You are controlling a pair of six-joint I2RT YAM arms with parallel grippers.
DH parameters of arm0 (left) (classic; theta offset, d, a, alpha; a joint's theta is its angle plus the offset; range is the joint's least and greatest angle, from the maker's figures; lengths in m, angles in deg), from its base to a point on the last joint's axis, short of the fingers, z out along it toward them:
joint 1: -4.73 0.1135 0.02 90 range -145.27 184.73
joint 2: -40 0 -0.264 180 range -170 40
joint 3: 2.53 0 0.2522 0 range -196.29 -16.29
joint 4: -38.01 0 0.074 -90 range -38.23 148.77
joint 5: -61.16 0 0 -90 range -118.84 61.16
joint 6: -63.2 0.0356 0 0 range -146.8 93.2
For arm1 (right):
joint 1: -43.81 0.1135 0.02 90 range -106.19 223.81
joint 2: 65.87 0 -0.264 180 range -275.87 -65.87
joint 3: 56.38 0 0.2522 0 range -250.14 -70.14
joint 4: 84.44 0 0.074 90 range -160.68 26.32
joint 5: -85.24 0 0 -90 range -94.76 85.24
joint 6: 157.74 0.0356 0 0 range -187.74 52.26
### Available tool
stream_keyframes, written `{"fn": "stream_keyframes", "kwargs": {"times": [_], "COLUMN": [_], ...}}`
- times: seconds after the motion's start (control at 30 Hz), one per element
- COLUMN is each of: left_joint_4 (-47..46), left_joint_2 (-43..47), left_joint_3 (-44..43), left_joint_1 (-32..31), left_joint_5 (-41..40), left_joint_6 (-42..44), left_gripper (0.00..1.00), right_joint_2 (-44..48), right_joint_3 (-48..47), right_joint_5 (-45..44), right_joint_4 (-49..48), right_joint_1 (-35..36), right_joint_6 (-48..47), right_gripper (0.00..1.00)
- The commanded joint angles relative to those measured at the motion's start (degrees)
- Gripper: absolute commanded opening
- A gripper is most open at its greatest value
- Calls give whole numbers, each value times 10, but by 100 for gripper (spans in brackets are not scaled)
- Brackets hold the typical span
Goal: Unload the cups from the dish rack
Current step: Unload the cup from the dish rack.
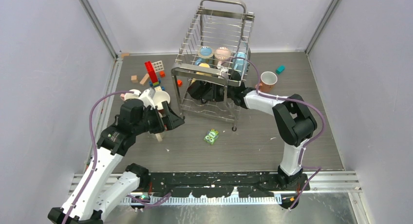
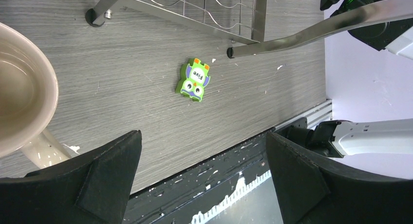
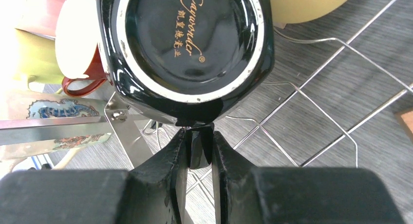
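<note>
The dish rack (image 1: 214, 39) stands at the back middle, with several cups on its lower tier: light blue (image 1: 205, 52), pink (image 1: 222, 53) and yellow (image 1: 203, 68). A black cup (image 3: 187, 44) lies on its side in the lower tier, base toward the right wrist camera. My right gripper (image 3: 199, 143) is shut on its handle, reaching into the rack from the right (image 1: 233, 95). My left gripper (image 2: 202, 141) (image 1: 173, 121) hangs open and empty over the table, left of the rack, beside a cream cup (image 2: 19, 102).
A salmon cup (image 1: 268, 80) stands on the table right of the rack. A green owl-shaped toy block lies in front of the rack. Coloured toy blocks (image 1: 152, 73) are scattered at the back left. A red cup (image 3: 80, 39) lies behind the black one.
</note>
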Motion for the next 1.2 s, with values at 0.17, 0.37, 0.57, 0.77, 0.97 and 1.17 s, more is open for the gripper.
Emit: {"fn": "stream_keyframes", "kwargs": {"times": [0.17, 0.37, 0.57, 0.77, 0.97, 1.17], "left_joint_4": [-33, -59, -79, -103, -173, -253], "left_joint_2": [15, 19, 21, 26, 41, 55], "left_joint_3": [10, 24, 34, 44, 82, 129], "left_joint_1": [2, 2, 2, 2, 2, -10], "left_joint_5": [12, 22, 29, 35, 54, 60], "left_joint_6": [-19, -39, -55, -76, -136, -191], "left_gripper": [100, 100, 100, 100, 100, 100], "right_joint_2": [73, 106, 147, 191, 242, 304], "right_joint_3": [48, 82, 117, 148, 171, 185], "right_joint_5": [-64, -70, -93, -121, -146, -182], "right_joint_4": [-57, -92, -106, -98, -74, -29], "right_joint_1": [-11, -28, -40, -54, -62, -65], "right_joint_6": [89, 146, 181, 200, 205, 198], "right_gripper": [1, 1, 1, 1, 1, 1]}}
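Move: The black cup, already pinched by its handle in the right hand, has its middle about 5 cm to that hand's left and 3 cm ahead, level with it. The rack's open right side, where it is taken, lies some 14 cm to the right, level in height and neither ahead nor back. The yellow cup stands about 9 cm ahead and 4 cm left of the right hand, at its height. From the left hand, the black cup is roughly 11 cm ahead, 8 cm right and 12 cm below. The black cup is drawn by its handle to the right across the rack's lower level, away from the yellow cup and towards the open side; the right hand goes about 10 cm right, rising some 4 cm mostly late on, and turns nearly 30 degrees clockwise with its grip kept. The open left hand slips a couple of centimetres right and rolls a little. ##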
